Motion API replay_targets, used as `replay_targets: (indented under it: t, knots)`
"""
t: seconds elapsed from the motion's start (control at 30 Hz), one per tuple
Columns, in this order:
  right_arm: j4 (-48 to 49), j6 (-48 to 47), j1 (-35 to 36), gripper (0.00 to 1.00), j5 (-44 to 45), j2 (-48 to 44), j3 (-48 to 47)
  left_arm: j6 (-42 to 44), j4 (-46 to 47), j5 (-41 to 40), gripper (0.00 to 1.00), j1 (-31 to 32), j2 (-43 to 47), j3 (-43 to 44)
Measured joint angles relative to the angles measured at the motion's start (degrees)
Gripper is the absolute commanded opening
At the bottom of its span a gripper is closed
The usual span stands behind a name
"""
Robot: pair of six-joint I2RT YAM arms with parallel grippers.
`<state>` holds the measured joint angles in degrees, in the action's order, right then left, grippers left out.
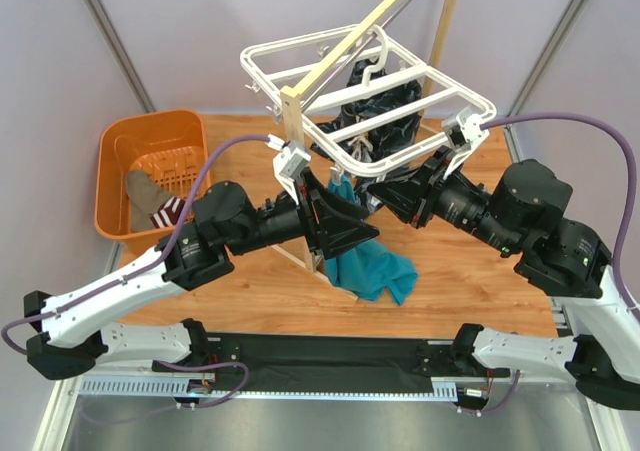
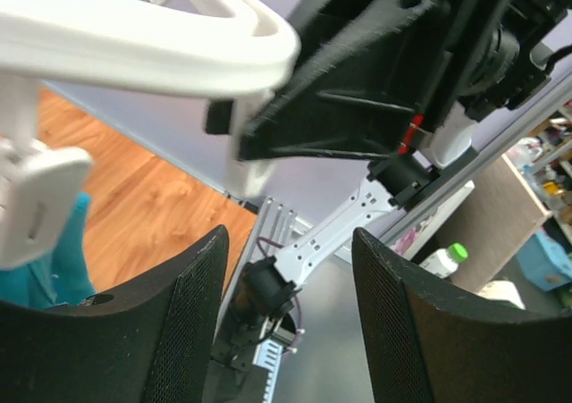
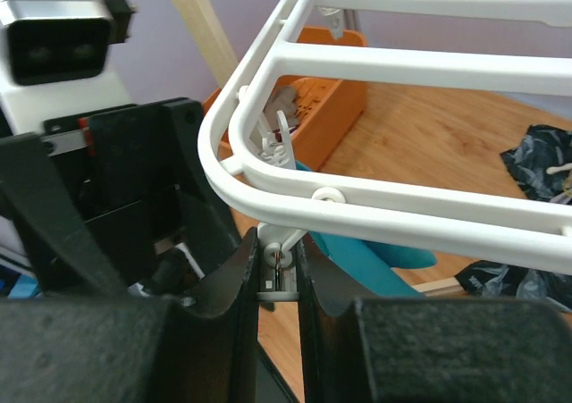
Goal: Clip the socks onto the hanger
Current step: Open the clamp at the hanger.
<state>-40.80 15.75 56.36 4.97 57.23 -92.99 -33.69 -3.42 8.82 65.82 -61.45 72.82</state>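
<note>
A taupe sock with a maroon-and-white striped cuff lies in the orange basket at the far left, away from both arms. The white hanger hangs from a wooden rack in the middle. My right gripper sits just under the hanger's near rail, shut on a small white clip that dangles there. My left gripper is open under the same rail, with nothing between its fingers. In the top view the two grippers meet nose to nose below the frame, left and right.
A black patterned garment hangs inside the hanger. A teal cloth hangs from a clip below it. The wooden rack post stands just left of the grippers. Another white clip hangs beside my left fingers.
</note>
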Motion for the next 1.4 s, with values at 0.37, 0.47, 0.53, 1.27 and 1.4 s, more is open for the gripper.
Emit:
replay_targets:
  t: [0.37, 0.47, 0.53, 1.27, 1.4]
  knots:
    - [0.5, 4.7, -0.3, 0.02, -6.8, -0.1, -0.4, -10.7, 8.3, 4.7, 0.58, -2.5, 0.4, -2.6]
    - [1.0, 5.6, -0.3, 0.02, -8.2, -0.5, -0.4, -12.6, 9.5, 4.6, 0.53, -2.7, 0.3, -2.6]
    - [1.2, 6.1, -0.3, 0.02, -8.8, -0.9, -0.4, -13.6, 9.7, 4.5, 0.46, -2.7, 0.2, -2.6]
    - [5.6, 9.6, -0.7, 0.06, -9.6, -2.7, 1.4, -18.4, 18.5, 7.5, 0.24, -4.6, -2.8, -2.8]
    - [6.1, 10.2, -0.7, 0.06, -9.5, -3.0, 1.8, -18.5, 19.2, 8.3, 0.24, -4.8, -3.1, -2.8]
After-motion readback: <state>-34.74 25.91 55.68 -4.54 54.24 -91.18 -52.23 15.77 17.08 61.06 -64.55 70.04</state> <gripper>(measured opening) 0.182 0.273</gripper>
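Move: The left hand, open, is going for the clamp at the hanger's near corner, about 3 cm ahead of it, 2 cm to its right and 2 cm above. The hanger's rounded corner is some 3 cm straight above that clamp; the neighbouring sock clamp sits about 6 cm to the left of the corner clamp and 1 cm farther out. The right hand already has the corner clamp between its fingertips. The left fingers close on the corner clamp and end up pinching it right beside the right gripper, after rising about 4.5 cm to it, with their tips tilting up some 15 degrees. Meanwhile the right hand keeps its shut grip on the same clamp, drawing it back towards the base and up, roughly 3 cm each way, and turning about 10 degrees counter-clockwise. ##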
